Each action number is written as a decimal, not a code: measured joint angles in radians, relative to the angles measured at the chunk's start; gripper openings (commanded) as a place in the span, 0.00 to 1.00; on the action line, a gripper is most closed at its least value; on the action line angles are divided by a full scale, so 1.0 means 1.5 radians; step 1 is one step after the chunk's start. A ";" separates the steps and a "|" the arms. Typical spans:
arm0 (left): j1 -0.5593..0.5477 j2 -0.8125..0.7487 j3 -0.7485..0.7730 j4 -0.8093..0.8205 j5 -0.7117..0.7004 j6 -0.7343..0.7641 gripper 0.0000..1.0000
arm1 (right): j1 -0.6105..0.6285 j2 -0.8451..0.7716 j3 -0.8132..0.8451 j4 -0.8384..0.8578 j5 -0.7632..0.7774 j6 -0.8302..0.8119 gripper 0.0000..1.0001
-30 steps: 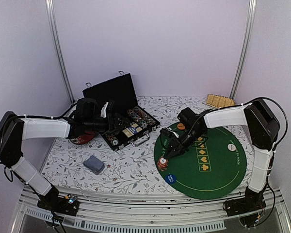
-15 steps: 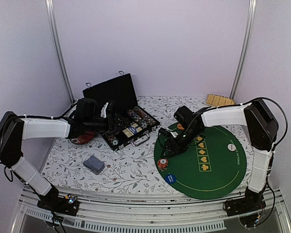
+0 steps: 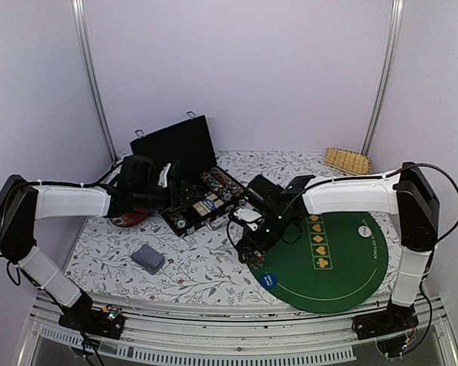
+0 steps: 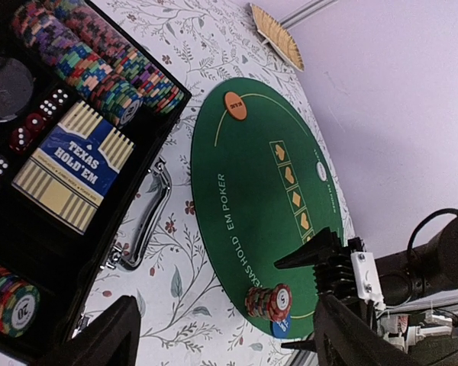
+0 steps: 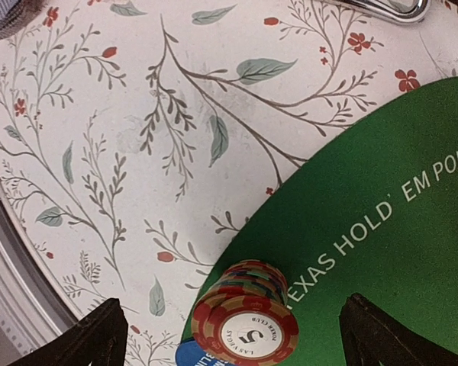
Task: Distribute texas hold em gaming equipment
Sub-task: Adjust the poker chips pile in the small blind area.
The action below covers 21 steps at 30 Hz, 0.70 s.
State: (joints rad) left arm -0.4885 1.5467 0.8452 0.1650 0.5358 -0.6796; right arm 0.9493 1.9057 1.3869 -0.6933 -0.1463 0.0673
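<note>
A stack of red-edged striped poker chips (image 5: 248, 320) stands on the near-left edge of the green Texas Hold'em mat (image 5: 382, 229), next to a blue button disc (image 5: 189, 355). My right gripper (image 5: 230, 309) hangs above the stack, open, its fingers well apart from the chips. The left wrist view shows the same stack (image 4: 269, 301), an orange button (image 4: 234, 105) and a white button (image 4: 320, 171) on the mat. My left gripper (image 3: 172, 194) hovers open and empty over the black case (image 3: 185, 145), which holds rows of chips (image 4: 99, 69). A grey-blue card deck (image 3: 147, 258) lies near the front left.
The case also holds a Texas Hold'em card box (image 4: 76, 174) and red dice (image 4: 27, 131); its metal handle (image 4: 149, 217) faces the mat. A dark-red dish (image 3: 130, 217) sits under the left arm. A woven tan mat (image 3: 347, 158) lies at the back right.
My right gripper opened and let go of the chip stack on the mat. The left arm stayed still.
</note>
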 measured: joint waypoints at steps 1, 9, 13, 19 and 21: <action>0.000 0.000 0.000 -0.001 0.000 0.001 0.80 | 0.006 0.005 0.005 -0.006 0.014 0.000 0.99; 0.000 0.000 0.000 -0.005 0.001 0.005 0.80 | 0.044 0.093 0.064 -0.050 0.113 -0.002 0.93; 0.000 0.000 0.000 -0.004 0.001 0.007 0.80 | 0.056 0.116 0.081 -0.070 0.136 -0.005 0.69; 0.000 0.000 0.000 -0.004 0.001 0.010 0.80 | 0.062 0.130 0.093 -0.092 0.157 -0.002 0.48; 0.000 0.000 0.000 -0.004 0.001 0.010 0.80 | 0.064 0.130 0.093 -0.094 0.159 -0.002 0.37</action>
State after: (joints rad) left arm -0.4885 1.5471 0.8452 0.1589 0.5369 -0.6643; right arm 1.0451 2.1006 1.5269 -0.8341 0.0925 0.0650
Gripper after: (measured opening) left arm 0.805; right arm 0.508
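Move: Right below the right hand, about 5 cm down between its open fingers, stands the poker chip stack. The small blind button lies on the mat roughly 6 cm nearer the base than the stack and 3 cm to its right; the case handle sits some 13 cm ahead of the stack and 10 cm to its left. From the left hand the stack is about 15 cm to the right, 11 cm back and 14 cm lower. Sinking about 5 cm almost straight down over the chip stack, the right hand tilts some 15–20 degrees until its fingers point plumb down. Near the bottom the wide-open fingers start to close, drawing in to about half their opening, and pinch the stack's sides from either side. ##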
